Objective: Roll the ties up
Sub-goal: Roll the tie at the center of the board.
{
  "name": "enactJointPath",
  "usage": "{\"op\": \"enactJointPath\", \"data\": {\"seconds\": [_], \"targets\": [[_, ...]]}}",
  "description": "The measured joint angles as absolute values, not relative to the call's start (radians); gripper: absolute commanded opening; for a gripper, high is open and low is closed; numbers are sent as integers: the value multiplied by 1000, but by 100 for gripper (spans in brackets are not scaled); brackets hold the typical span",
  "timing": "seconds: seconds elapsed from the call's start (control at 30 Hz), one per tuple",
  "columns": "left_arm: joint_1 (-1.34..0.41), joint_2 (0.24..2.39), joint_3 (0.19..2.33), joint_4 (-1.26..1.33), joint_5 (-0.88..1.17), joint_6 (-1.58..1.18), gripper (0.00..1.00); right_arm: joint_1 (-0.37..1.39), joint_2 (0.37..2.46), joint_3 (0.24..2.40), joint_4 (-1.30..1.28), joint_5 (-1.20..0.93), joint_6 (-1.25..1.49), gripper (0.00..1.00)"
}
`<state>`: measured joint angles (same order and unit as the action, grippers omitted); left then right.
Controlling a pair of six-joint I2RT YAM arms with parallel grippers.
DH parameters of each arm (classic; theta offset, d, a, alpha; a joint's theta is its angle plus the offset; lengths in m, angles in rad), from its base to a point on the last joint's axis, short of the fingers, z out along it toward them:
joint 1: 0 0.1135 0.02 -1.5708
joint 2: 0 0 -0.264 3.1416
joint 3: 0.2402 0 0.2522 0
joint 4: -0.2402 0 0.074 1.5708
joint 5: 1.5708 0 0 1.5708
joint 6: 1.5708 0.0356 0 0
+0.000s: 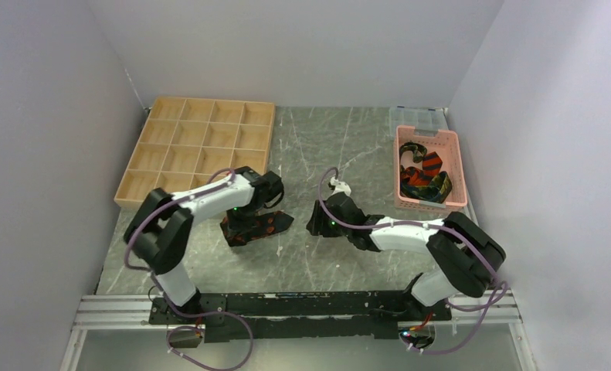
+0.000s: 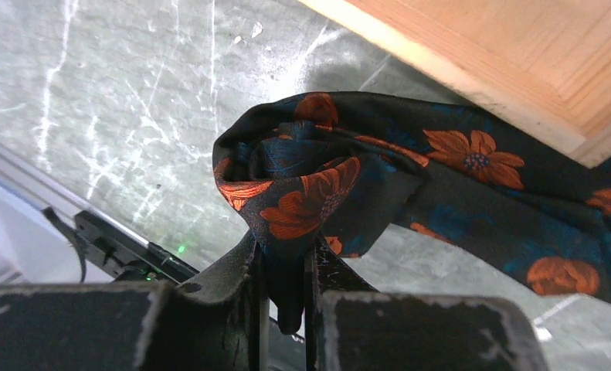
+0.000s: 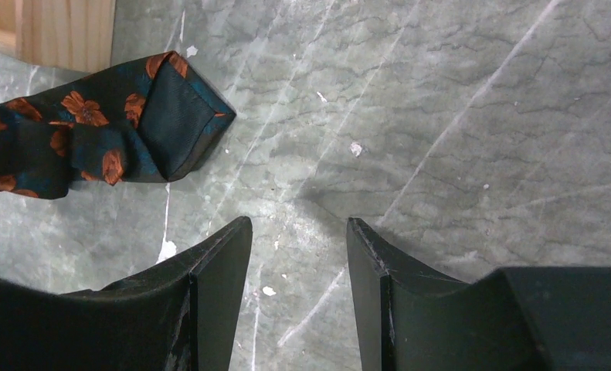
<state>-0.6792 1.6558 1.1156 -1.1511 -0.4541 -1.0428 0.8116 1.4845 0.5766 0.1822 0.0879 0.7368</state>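
A dark tie with orange flowers (image 1: 256, 225) lies on the marbled table just right of my left gripper (image 1: 249, 219). In the left wrist view that tie (image 2: 310, 185) is bunched into a loose coil, and my left gripper (image 2: 286, 259) is shut on its folded end. The tie's wide pointed end (image 3: 167, 127) rests flat on the table, up and left of my right gripper (image 3: 298, 232). That gripper (image 1: 317, 220) is open, empty, and apart from the tie. More ties (image 1: 424, 176), striped orange, red and yellow, lie heaped in the pink basket (image 1: 459, 174).
A wooden tray with several compartments (image 1: 198, 143) stands at the back left, its corner (image 2: 518, 77) close behind the held tie. A clear plastic box (image 1: 418, 117) sits behind the pink basket. Grey walls close in on both sides.
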Motion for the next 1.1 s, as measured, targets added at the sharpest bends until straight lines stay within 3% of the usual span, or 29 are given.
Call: {"op": "enactJointPath", "data": {"seconds": [0.27, 0.37, 0.53, 0.7, 1.1], "targets": [[-783, 1866, 1242, -1279, -570, -1105, 7, 812, 1418, 535, 183, 99, 737, 53], [-807, 1893, 1275, -1291, -580, -1111, 19, 812, 1407, 518, 184, 101, 737, 53], [-828, 1893, 1292, -1254, -570, -1086, 52, 811, 1405, 496, 184, 104, 738, 54], [-829, 1889, 1292, -1225, -542, -1051, 65, 811, 1405, 495, 186, 105, 741, 54], [-859, 1806, 1291, -1119, -492, -1029, 70, 811, 1406, 494, 199, 105, 742, 54]]}}
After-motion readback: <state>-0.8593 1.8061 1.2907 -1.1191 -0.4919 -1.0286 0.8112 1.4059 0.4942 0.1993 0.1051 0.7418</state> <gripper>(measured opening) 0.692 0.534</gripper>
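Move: The tie's rolled bundle is still pinched in the left fingers, its middle about 3 cm ahead of them, 1 cm to the left and 2 cm lower. The tie's loose pointed tip lies some 17 cm to the left hand's right, 5 cm ahead and 4 cm below; the wooden tray's near right corner is about 8 cm right and 8 cm ahead of that hand. From the right hand, the loose tip lies roughly 6 cm left and 3 cm ahead. The tie roll is first lowered about 1 cm in the left hand's pinch, then carried right towards the loose tip. The left fingers spread wide midway and go on right astride the roll, about 7 cm in all, the outer-left finger pushing it along, with a slight rise at the end. The wrist tips a little and back, and turns some 10 degrees clockwise. ##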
